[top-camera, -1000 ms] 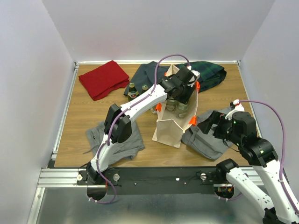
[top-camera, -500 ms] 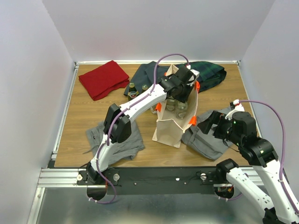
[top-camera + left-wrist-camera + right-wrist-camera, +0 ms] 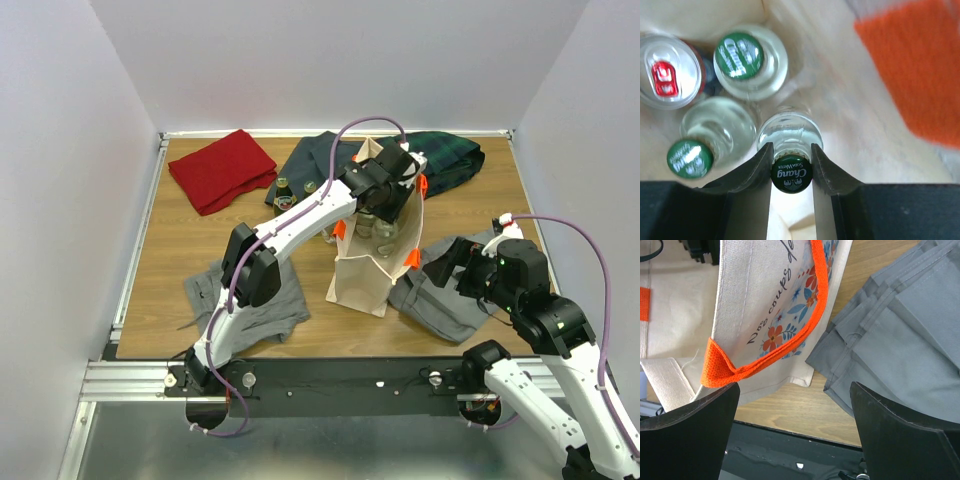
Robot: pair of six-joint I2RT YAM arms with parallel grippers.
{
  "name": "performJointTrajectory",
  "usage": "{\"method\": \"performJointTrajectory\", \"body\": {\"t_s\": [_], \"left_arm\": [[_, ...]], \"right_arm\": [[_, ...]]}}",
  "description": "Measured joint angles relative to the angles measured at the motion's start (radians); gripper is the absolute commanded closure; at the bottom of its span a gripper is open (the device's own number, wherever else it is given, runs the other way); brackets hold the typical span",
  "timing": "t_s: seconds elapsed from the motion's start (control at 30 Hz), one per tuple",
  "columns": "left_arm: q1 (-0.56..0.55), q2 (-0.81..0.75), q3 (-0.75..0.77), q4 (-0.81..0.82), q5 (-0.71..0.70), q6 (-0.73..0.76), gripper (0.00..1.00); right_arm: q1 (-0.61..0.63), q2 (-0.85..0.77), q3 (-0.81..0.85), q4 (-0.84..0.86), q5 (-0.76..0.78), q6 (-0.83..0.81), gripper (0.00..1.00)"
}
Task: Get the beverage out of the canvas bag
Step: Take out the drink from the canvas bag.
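The canvas bag (image 3: 362, 278) stands upright mid-table, beige with orange handles (image 3: 810, 325). My left gripper (image 3: 791, 148) reaches down into its open top and is shut on the neck of a clear glass beverage bottle (image 3: 791, 173) with a dark green Chang cap. Two more green-capped bottles (image 3: 739, 55) and a can (image 3: 667, 75) stand beside it inside the bag. In the top view the left gripper (image 3: 385, 197) sits over the bag's mouth. My right gripper (image 3: 795, 390) hangs open and empty, high above the table, right of the bag.
Two bottles (image 3: 284, 197) stand on the table left of the bag. Grey folded clothes lie at the bag's right (image 3: 440, 300) and front left (image 3: 245, 300). A red cloth (image 3: 222, 168) and dark cloths (image 3: 445, 155) lie at the back.
The left jaws have closed onto the bottle's neck and the wrist has barely moved. The right arm has not moved.
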Motion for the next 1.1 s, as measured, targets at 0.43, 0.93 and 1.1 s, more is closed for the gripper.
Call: {"method": "performJointTrajectory", "body": {"t_s": [0.43,0.93,1.1], "left_arm": [[-0.01,-0.005,0.024,-0.094,0.0,0.071,1.0],[-0.01,-0.037,0.071,-0.138,-0.007,0.089,1.0],[-0.01,-0.053,0.107,-0.154,-0.006,0.093,1.0]], "right_arm": [[0.0,0.0,0.0,0.0,0.0,0.0,0.0],[0.0,0.0,0.0,0.0,0.0,0.0,0.0],[0.0,0.0,0.0,0.0,0.0,0.0,0.0]]}}
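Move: The left gripper already holds a clear drink bottle by its neck inside the canvas bag. The clear bottle already out stands about 16 cm to its left, roughly level in depth and 9 cm below. Still in the bag, a second bottle lies some 8 cm ahead and 1 cm right, a third 5 cm ahead and 5 cm left, the can 11 cm ahead and 4 cm left. From the right gripper, the held bottle is about 15 cm ahead, 12 cm left, 13 cm below. Keep the left fingers pinched on the bottle's neck, just under the green cap. First ease it back and to the left, about 2 cm, rolling the wrist some 5 degrees so that the hand's left side rises, then draw it up about 4.5 cm towards the bag's mouth, picking up speed as it climbs. ##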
